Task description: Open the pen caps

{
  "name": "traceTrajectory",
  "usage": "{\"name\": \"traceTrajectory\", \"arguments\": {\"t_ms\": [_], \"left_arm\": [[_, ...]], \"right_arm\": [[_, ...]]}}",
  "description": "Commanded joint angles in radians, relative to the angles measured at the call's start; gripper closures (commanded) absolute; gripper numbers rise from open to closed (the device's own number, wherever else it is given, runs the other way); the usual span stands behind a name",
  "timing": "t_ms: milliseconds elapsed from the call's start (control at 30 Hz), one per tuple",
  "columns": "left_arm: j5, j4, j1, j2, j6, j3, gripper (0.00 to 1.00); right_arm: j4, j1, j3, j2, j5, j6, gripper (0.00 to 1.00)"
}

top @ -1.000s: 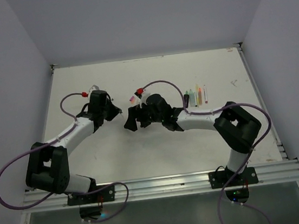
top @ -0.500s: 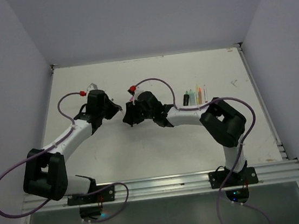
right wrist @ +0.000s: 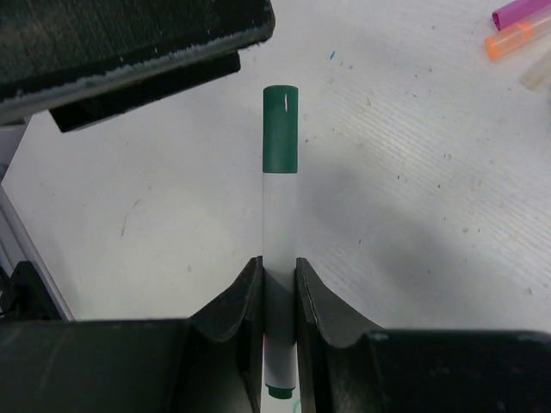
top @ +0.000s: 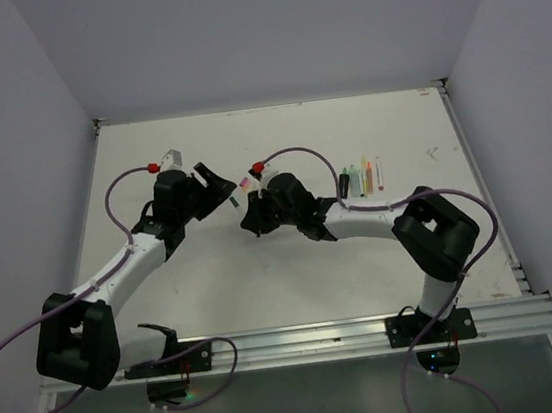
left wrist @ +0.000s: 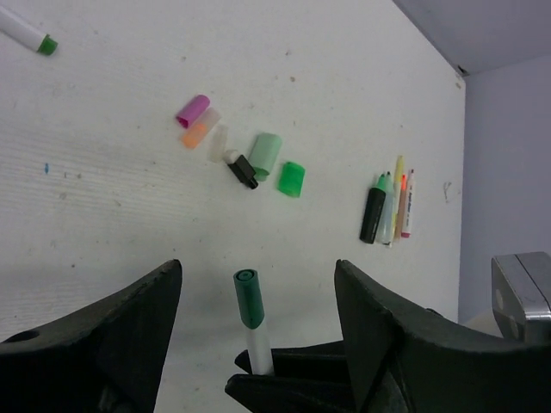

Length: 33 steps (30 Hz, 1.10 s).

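A white pen [right wrist: 280, 215] with a dark green cap [right wrist: 281, 129] on its far end is clamped between my right gripper's [right wrist: 278, 262] fingers, shut on the barrel. In the left wrist view the same cap [left wrist: 250, 297] stands between the wide-open fingers of my left gripper [left wrist: 256, 274], touching neither. From above, the two grippers face each other mid-table, left [top: 215, 186] and right [top: 250, 215]. Loose caps lie beyond: pink [left wrist: 193, 110], orange [left wrist: 197, 132], pale green [left wrist: 266, 155] and bright green [left wrist: 291, 178].
A row of several pens [left wrist: 389, 205] lies to the right, also seen from above as a row of pens [top: 361, 178]. Another white pen with a green end [left wrist: 26, 32] lies far left. A small black piece [left wrist: 243, 169] sits among the caps.
My right gripper moved in and shut on the pen's barrel. My left gripper, shut a second ago, has opened and risen slightly.
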Motion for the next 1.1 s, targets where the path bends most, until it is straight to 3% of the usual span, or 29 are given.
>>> {"name": "traceTrajectory", "arguments": {"t_ms": [0,333,900,1067], "left_arm": [[0.091,0.144,-0.006,-0.035,0.033,-0.026,0.25],[0.228,0.221,-0.009,0.007,0.018,-0.026,0.49],[0.203,0.198,-0.027,0.060,0.013,-0.026,0.51],[0.208,0.222,-0.046,0.062,0.004,-0.025,0.63]], "right_arm": [[0.044,0.003,-0.044,-0.103,0.043,-0.040,1.00],[0.110,0.002,-0.093,-0.148,0.028,-0.065,1.00],[0.153,0.002,-0.124,-0.189,0.049,-0.061,1.00],[0.154,0.003,-0.125,-0.185,0.052,-0.063,1.00]]}}
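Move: The green pen cap, atop the white pen that the right hand holds upright, lies about 3 cm right of the left hand, 1 cm ahead and 4 cm below. On the table, some 13 cm below that hand, the purple cap lies about 12 cm ahead and 4 cm right, the light-green cap about 11 cm ahead and 11 cm right. From the right hand the pen cap is roughly 5 cm up, 2 cm forward and 2 cm left. Left hand goes about 4 cm right, partly closing around the green cap; right raises the gripped pen 4 cm. ##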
